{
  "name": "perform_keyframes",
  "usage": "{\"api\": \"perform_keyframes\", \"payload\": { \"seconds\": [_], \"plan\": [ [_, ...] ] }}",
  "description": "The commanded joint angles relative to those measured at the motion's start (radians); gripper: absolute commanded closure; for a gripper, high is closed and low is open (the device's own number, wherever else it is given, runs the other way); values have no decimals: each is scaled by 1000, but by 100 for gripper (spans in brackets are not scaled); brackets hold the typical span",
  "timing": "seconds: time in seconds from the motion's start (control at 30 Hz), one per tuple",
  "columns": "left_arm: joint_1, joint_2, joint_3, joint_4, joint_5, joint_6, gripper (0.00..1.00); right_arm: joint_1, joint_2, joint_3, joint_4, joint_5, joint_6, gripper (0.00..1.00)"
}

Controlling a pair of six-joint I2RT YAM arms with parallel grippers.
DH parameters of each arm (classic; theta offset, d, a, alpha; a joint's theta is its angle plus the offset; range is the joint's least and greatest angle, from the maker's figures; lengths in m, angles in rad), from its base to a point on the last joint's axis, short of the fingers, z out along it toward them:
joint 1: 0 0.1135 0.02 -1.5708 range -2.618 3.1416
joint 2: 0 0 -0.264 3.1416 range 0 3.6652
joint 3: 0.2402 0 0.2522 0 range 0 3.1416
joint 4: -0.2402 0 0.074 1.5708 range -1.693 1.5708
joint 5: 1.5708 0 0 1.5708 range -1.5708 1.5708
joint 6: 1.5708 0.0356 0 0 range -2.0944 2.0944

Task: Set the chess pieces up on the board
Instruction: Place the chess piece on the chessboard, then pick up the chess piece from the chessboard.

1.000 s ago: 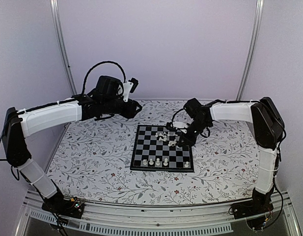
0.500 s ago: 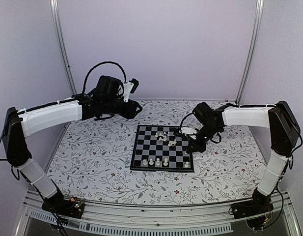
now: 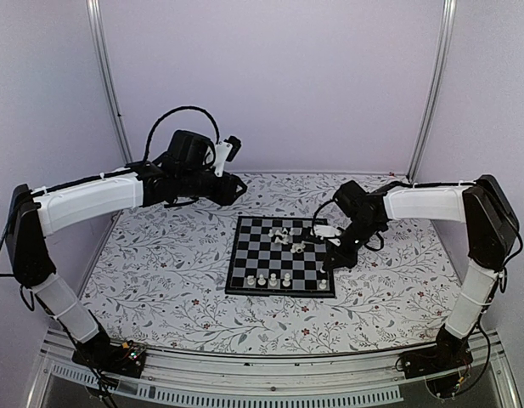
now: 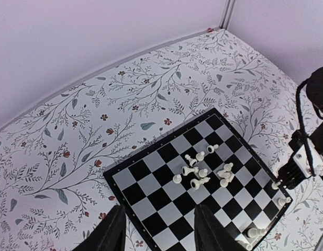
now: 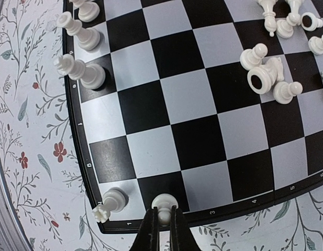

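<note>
The black-and-pale chessboard (image 3: 253,242) lies mid-table. Several white chess pieces lie toppled in a cluster (image 3: 289,238) near its back middle, also in the left wrist view (image 4: 200,172). A few stand in a row (image 3: 268,279) along its front edge. My right gripper (image 3: 329,259) is over the board's right edge. It is shut on a white pawn (image 5: 164,205), held at the black square beside a corner rook (image 5: 110,203). My left gripper (image 3: 236,189) is open and empty, high above the table behind the board's back left corner.
Two tall white pieces (image 5: 80,70) stand along the board's edge in the right wrist view. The floral tabletop (image 3: 160,272) surrounds the board. Purple walls and metal posts close in the back and sides.
My right gripper has moved from over the toppled cluster to the board's right edge and down a little, holding a pawn. The left arm has barely moved.
</note>
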Motion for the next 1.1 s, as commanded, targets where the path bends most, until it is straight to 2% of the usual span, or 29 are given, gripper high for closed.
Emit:
{"api": "perform_keyframes", "payload": {
  "seconds": [0.0, 0.37, 0.57, 0.7, 0.9, 1.07],
  "plan": [
    [2, 15, 29, -11, 4, 8, 53, 10, 22, -12, -12, -17, -14, 96],
    [1, 25, 35, -18, 4, 9, 53, 20, 50, -8, -7, -16, -15, 93],
    [2, 32, 39, -26, 4, 10, 53, 21, 41, 9, -29, -12, -14, 76],
    [1, 31, 41, -27, 23, 9, 53, 12, 11, 88, -80, 8, -8, 69],
    [1, 29, 43, -30, 32, 9, 53, -7, 30, 223, -109, 6, 1, 68],
    [0, 19, 43, -29, 23, 6, 53, -9, 116, 307, -68, 54, 44, 72]
  ]
}}
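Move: The right hand holds a white pawn just above its square, which is about 1 cm back, level sideways and some 4 cm below the fingers. The corner rook stands roughly 4 cm back and level sideways; the nearest piece of the finished row is also 4 cm back but about 8 cm left. Three tumbled pieces lie some 6 cm ahead and 5 cm left. From the idle left hand the square is about 12 cm back, 16 cm right and 22 cm below. The right hand, still pinching the pawn by its head, sinks slowly about 1.5 cm while easing a centimetre back, to set the pawn down on the edge square just ahead of the corner rook. There its fingers open partway and let go of the pawn, and the hand then leaves quickly, up some 6.5 cm and forward about 5 cm with a smaller drift to the left, fingers staying parted. ##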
